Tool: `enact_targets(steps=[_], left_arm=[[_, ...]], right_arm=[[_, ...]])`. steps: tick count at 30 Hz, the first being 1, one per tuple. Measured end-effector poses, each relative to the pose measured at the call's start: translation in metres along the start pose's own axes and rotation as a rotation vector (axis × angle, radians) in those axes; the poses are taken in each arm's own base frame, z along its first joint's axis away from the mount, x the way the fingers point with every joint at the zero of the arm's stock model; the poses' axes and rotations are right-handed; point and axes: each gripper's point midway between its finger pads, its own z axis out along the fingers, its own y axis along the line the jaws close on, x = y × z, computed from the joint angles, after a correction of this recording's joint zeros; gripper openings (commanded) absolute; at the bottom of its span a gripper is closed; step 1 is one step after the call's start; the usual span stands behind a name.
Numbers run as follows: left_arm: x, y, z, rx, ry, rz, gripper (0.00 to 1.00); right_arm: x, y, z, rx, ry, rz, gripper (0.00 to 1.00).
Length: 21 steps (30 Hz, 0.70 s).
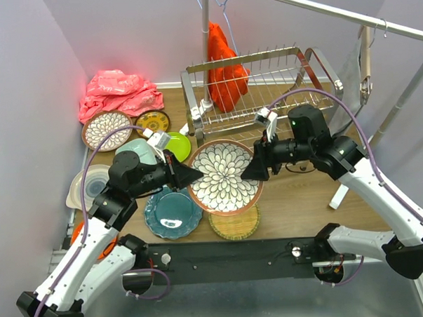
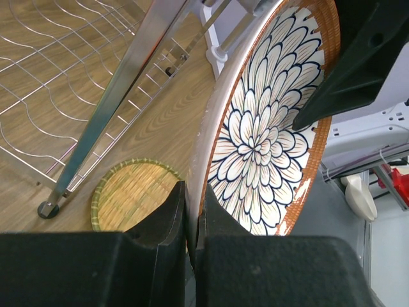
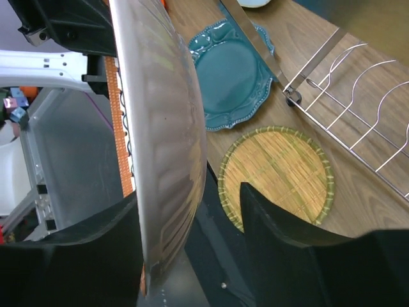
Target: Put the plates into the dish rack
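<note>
A large white petal-patterned plate point(image 1: 225, 175) with an orange-brown rim is held tilted above the table between both grippers. My left gripper point(image 1: 195, 175) is shut on its left rim; in the left wrist view the gripper point(image 2: 192, 204) pinches the plate's edge point(image 2: 262, 128). My right gripper point(image 1: 250, 169) is open and straddles the right rim. In the right wrist view the gripper point(image 3: 192, 211) has one finger by the plate's grey underside point(image 3: 163, 128) and the other standing apart. The chrome dish rack point(image 1: 257, 86) stands behind, with no plates in it.
A teal scalloped plate point(image 1: 173, 213) and a woven-yellow plate point(image 1: 235, 224) lie under the held plate. A lime plate point(image 1: 177, 146), mint tray point(image 1: 137, 151), grey-swirl plate point(image 1: 90, 186), small petal plate point(image 1: 106, 129) and dark-yellow round point(image 1: 152, 122) lie left. A pink cloth point(image 1: 117, 92) lies back left; a red-orange cloth point(image 1: 225, 70) hangs behind the rack.
</note>
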Motion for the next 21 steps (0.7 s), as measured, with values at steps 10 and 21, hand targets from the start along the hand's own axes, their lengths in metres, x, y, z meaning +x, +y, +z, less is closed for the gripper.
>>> enact_targets(steps=[10, 21], left_arm=[[-0.011, -0.004, 0.002, 0.007, -0.044, 0.01, 0.0], [-0.02, -0.006, 0.005, -0.029, -0.06, -0.017, 0.0]], right_arm=[[-0.022, 0.0, -0.004, 0.04, -0.03, 0.008, 0.16], [-0.031, -0.015, -0.006, 0.136, -0.004, -0.029, 0.0]])
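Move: The flower plate hangs by its left rim in the left hand, its middle about 8 cm left of the right hand and a bare 1 cm back. The bamboo plate lies some 20 cm below the right hand, 3 cm to its left and 1 cm back. From the left hand the dish rack's middle is roughly 27 cm ahead and 25 cm right, the blue plate 11 cm left and 2 cm back. Easing about 3 cm forward and 2 up, the right hand pinches the plate's right rim; left keeps hold. ##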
